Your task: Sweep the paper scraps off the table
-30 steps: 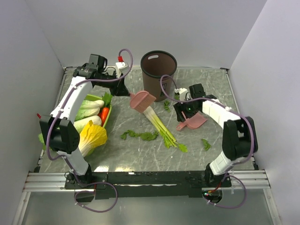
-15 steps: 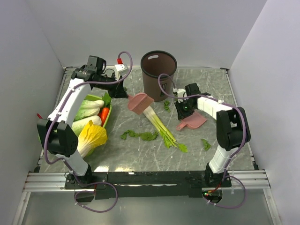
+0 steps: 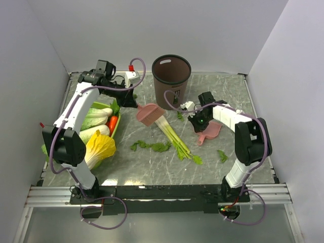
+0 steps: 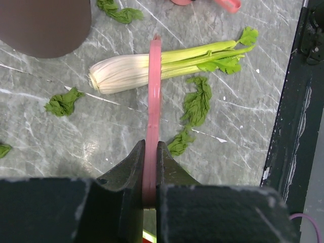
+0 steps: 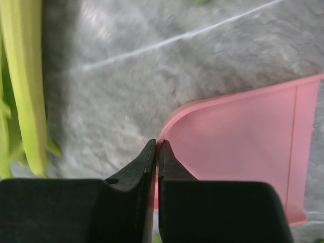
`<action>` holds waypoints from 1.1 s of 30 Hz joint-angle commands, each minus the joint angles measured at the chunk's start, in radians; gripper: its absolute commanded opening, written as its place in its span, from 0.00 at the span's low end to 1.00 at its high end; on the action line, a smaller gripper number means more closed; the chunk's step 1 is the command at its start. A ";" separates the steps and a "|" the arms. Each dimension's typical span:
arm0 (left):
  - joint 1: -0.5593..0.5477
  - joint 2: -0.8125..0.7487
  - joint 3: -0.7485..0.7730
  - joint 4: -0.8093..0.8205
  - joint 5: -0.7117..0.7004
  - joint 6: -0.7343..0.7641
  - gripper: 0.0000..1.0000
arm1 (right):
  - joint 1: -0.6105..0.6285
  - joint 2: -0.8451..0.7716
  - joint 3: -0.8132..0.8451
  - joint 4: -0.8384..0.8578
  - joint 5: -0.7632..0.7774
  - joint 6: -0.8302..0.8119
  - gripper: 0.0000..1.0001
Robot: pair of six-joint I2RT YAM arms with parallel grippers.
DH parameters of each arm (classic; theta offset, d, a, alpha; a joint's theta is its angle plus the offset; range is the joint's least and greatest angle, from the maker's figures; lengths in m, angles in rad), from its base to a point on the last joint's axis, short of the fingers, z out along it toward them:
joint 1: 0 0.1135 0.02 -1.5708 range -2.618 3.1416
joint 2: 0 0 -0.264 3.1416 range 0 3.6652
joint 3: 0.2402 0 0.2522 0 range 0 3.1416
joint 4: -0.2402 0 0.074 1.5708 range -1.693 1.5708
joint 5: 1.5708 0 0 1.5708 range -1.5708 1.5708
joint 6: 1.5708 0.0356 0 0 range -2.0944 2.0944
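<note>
Dark-green paper scraps (image 3: 152, 147) lie in a loose row on the table (image 3: 126, 167), with single bits further right (image 3: 221, 155) and by the bin (image 3: 179, 115). In the left wrist view, scraps (image 4: 196, 98) lie just right of a flat pink sweeper (image 4: 153, 91) seen edge-on. My left gripper (image 4: 151, 145) is shut on it, hovering over the leek's white end. In the top view, the left gripper (image 3: 137, 106) and the sweeper (image 3: 150, 114) are left of the bin. My right gripper (image 5: 157, 144) is shut on the rim of the pink dustpan (image 5: 238, 136), which rests on the table (image 3: 211, 130).
A tall brown bin (image 3: 172, 76) stands at the back centre. A long leek stalk (image 3: 174, 136) lies slantwise mid-table. At the left, a green basket (image 3: 117, 126) holds vegetables, with a big yellow cabbage (image 3: 100, 147) among them. The table's metal rim runs along the near edge.
My right gripper closed from open onto the dustpan's rim, and the dustpan turned a little. My left arm carried the pink sweeper slightly nearer and lower.
</note>
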 commanded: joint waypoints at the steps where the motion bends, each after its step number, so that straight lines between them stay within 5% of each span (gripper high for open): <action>1: -0.004 -0.001 0.014 0.000 0.050 0.042 0.01 | 0.007 -0.131 -0.055 -0.073 -0.017 -0.393 0.01; 12: -0.005 0.042 0.069 -0.025 0.058 0.037 0.01 | 0.008 -0.197 -0.164 0.002 0.027 -0.823 0.05; 17: -0.005 0.030 0.054 -0.015 0.053 0.025 0.01 | -0.001 -0.228 -0.216 0.051 0.021 -0.868 0.40; 21: -0.004 0.013 0.037 -0.002 0.044 0.017 0.01 | -0.044 -0.245 -0.115 0.017 -0.062 -0.564 0.60; 25: -0.004 0.001 0.019 0.011 0.044 0.005 0.01 | -0.076 -0.252 -0.032 -0.020 -0.066 -0.050 0.70; 33: -0.007 0.002 0.012 0.024 0.045 -0.014 0.01 | -0.082 -0.350 -0.187 -0.021 0.133 0.282 0.75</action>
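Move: The right gripper is already shut on the rim of the pink dustpan, whose middle lies about 6 cm to its right and 2 cm ahead. The celery's middle is some 10 cm to its left and 2 cm back, one green scrap about 8 cm left and 7 cm ahead, another roughly 12 cm right and 12 cm back. From the left gripper, which holds the pink brush, the dustpan is about 28 cm to the right, level fore and aft, and some 21 cm below. Keep the right fingers pinched on the dustpan's rim and twist it counter-clockwise some 40 degrees, drawing the hand about 3 cm right and 2 cm back close to the table. Then open the fingers wide to let go of it, rise about 6 cm and swing the wrist back clockwise. ##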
